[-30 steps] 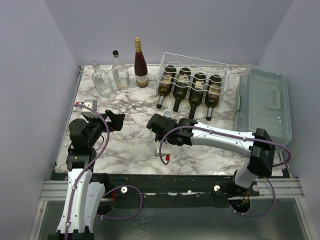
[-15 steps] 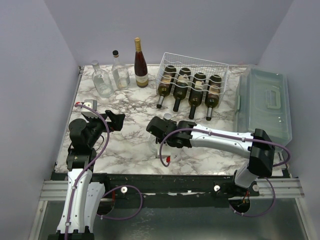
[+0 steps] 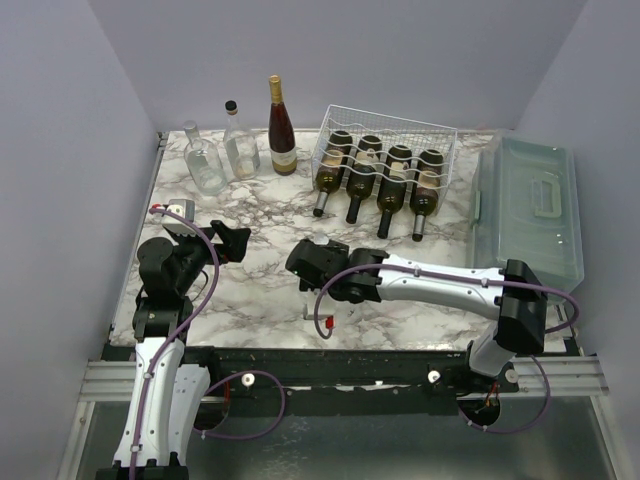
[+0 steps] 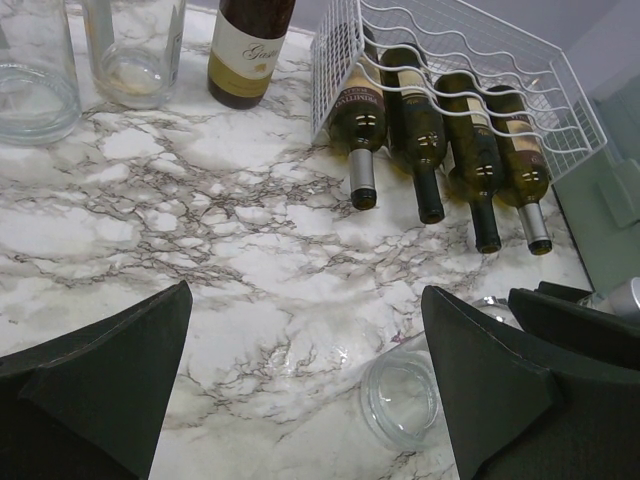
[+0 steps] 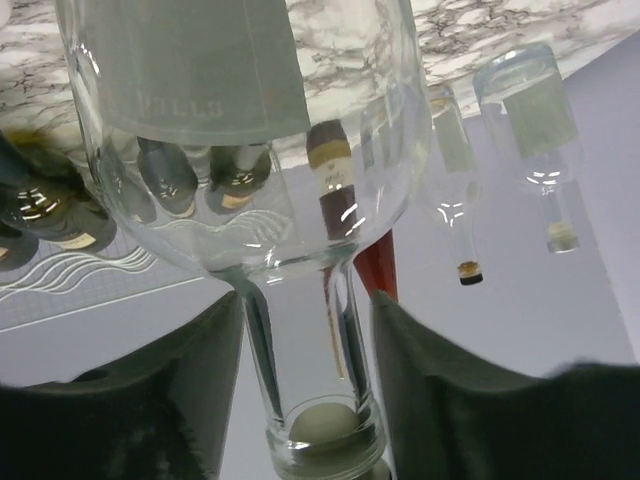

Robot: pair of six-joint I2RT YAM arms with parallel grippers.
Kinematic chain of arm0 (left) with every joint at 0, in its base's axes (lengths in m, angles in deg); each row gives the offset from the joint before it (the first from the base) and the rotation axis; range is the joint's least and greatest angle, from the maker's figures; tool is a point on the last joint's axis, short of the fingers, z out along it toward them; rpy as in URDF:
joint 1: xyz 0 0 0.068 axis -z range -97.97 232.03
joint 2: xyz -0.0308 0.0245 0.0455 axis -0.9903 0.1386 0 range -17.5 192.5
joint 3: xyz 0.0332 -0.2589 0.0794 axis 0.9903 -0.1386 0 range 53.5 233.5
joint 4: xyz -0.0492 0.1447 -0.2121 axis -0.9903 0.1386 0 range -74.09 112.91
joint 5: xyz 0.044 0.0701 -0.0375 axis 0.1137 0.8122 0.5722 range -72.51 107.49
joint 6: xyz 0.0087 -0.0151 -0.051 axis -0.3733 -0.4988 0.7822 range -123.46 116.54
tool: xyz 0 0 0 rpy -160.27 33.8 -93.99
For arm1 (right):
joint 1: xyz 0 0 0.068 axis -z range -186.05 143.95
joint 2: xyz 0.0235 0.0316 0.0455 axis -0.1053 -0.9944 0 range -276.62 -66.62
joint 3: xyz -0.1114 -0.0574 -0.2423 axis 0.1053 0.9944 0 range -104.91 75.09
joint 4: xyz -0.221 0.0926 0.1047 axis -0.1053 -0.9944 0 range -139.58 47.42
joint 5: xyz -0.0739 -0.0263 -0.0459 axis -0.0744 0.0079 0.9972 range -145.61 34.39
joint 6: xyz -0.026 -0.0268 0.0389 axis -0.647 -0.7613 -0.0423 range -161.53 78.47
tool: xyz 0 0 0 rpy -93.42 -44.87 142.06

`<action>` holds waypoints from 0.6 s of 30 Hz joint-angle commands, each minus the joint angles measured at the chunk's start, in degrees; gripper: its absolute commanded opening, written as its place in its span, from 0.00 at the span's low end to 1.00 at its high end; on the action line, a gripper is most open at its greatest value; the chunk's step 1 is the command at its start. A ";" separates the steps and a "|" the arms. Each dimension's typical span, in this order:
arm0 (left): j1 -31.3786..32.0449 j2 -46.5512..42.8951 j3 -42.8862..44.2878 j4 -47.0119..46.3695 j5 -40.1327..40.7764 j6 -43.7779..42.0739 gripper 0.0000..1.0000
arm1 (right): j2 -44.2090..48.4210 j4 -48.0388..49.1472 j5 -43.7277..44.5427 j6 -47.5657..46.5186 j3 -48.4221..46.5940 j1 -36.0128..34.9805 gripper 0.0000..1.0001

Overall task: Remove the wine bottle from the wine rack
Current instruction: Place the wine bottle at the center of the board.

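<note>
The white wire wine rack (image 3: 392,119) (image 4: 480,45) stands at the back, with several dark wine bottles (image 3: 355,180) (image 4: 418,120) lying in its cradles, necks pointing forward. A clear glass bottle (image 4: 400,400) (image 5: 250,150) stands on the marble at table centre. My right gripper (image 3: 302,262) (image 5: 308,302) straddles this bottle's neck. Its fingers (image 5: 440,390) stand slightly apart, with a thin gap showing on one side. My left gripper (image 3: 232,240) (image 4: 305,292) hangs wide open over bare marble at the left, holding nothing.
Three upright bottles stand at the back left: a squat clear one (image 3: 205,165), a taller clear one (image 3: 240,140) and a red wine bottle (image 3: 282,130). A translucent lidded bin (image 3: 530,210) fills the right side. Walls close in on three sides.
My right gripper has moved forward and left with the clear bottle, and its fingers have loosened from the neck. The left arm has stayed still.
</note>
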 commanded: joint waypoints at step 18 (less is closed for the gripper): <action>0.09 0.01 0.18 -1.14 -1.34 -0.02 0.99 | 5.68 -5.87 0.11 -2.70 -2.31 -6.87 0.86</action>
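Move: Inside the right hand's half-open fingers is the neck of the clear bottle, whose middle is about 9 cm below the hand, directly underneath. The nearest rack bottle's middle lies some 27 cm ahead and 4 cm right of that hand. The red bottle stands about 32 cm ahead and 9 cm left of it. From the idle left hand, the clear bottle is roughly 14 cm to the right, level with it and about 13 cm lower. Opening from about half to nearly wide, the right hand's fingers let go of the clear bottle's neck. The hand first eases slowly back and left, then speeds up backwards off the neck, about 3.5 cm in all, drifting some 2 cm left and rising nearly as much while turning about 5 degrees counter-clockwise. ##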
